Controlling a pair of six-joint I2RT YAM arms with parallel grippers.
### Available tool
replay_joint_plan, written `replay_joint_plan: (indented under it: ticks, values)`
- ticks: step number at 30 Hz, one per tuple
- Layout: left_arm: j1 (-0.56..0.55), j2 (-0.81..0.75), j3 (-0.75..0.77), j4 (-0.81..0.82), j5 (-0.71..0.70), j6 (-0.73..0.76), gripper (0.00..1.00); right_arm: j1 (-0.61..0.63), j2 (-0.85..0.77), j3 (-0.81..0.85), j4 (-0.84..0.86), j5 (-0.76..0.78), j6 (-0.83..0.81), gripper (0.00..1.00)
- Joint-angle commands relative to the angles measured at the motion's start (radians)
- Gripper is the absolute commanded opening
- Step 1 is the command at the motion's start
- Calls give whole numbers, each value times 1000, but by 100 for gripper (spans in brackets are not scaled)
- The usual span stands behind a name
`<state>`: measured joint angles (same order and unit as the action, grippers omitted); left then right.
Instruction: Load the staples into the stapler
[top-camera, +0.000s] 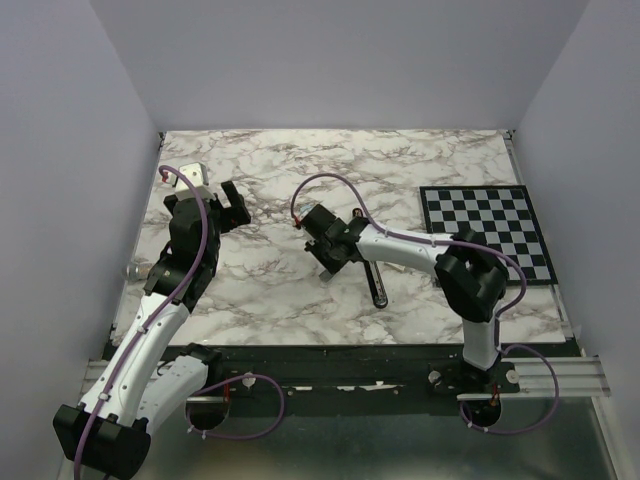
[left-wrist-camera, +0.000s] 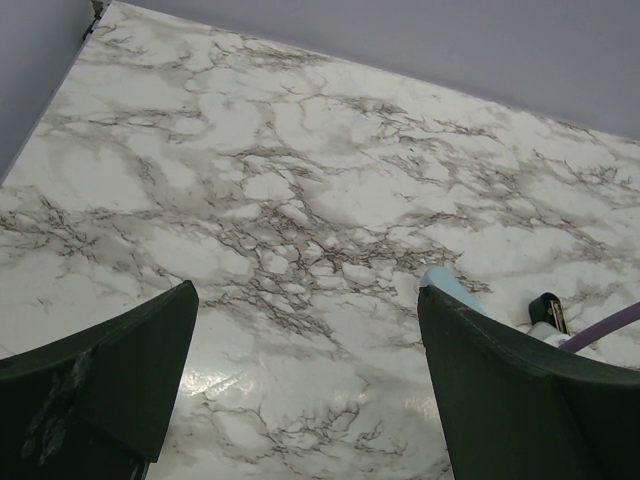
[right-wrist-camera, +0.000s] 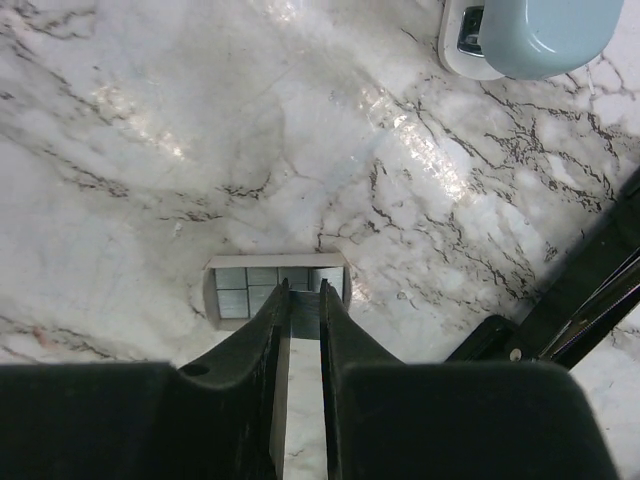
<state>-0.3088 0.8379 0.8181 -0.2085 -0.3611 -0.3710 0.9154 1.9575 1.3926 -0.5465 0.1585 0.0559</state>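
In the right wrist view a small white tray (right-wrist-camera: 275, 262) lies on the marble and holds several grey blocks of staples. My right gripper (right-wrist-camera: 304, 290) points down at the tray's near edge, its fingers pinched on one grey strip of staples (right-wrist-camera: 305, 314). The black stapler (right-wrist-camera: 580, 285) lies to the right of the gripper, a silvery rail showing along it. From above, the stapler (top-camera: 375, 285) is a slim black bar just right of the right gripper (top-camera: 324, 264), which partly hides the tray. My left gripper (top-camera: 228, 208) hangs open over bare marble at the left, holding nothing (left-wrist-camera: 305, 340).
A light-blue rounded object on a white base (right-wrist-camera: 545, 30) sits beyond the tray; its edge shows behind my left gripper's right finger (left-wrist-camera: 447, 286). A black-and-white checkerboard mat (top-camera: 487, 232) lies at the right of the table. Grey walls close in three sides.
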Motion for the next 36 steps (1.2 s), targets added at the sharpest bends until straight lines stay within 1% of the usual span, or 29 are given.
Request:
replay_joint_plan:
  ticks: [1,10,16,20,27,31,36]
  values:
    - [7,-16,-5,17,25,-3,99,4,-66,-13,0,-51,25,21]
    - [7,-14,-5,18,28,-5,99,-10,-133,-46,8,-19,51,21]
    - [7,-13,-5,20,36,-6,99,-46,-250,-181,63,-13,94,21]
    - [7,-16,-5,20,36,-6,99,-73,-373,-289,115,-5,143,21]
    - [7,-14,-7,20,39,-8,99,-125,-529,-463,210,36,203,21]
    - [7,-16,-7,20,37,-8,99,-159,-568,-530,253,30,237,20]
    - [7,-13,-7,18,33,-6,99,-179,-566,-581,306,24,262,20]
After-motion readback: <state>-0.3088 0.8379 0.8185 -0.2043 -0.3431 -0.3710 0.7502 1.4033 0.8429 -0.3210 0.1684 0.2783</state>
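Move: The right hand, already pinching a short strip of staples, is low over the staple tray, whose middle is about 1 cm back and 2 cm below. The open stapler's magazine lies some 10 cm to its right, level with it and 2 cm lower. The blue mini stapler is about 11 cm ahead and 1 cm left, the staple packet some 15 cm right and 1 cm ahead. From the idle left hand the open stapler is roughly 28 cm right, 3 cm back and 26 cm below. Keeping its pinch on the staple strip, the right hand lifts straight up off the tray by about 3 cm, then swings right some 10 cm to above the open stapler's magazine, still rising before it dips slightly at the end and drawing back a little. On the way the wrist turns about 20 degrees clockwise and its left side rolls up. ##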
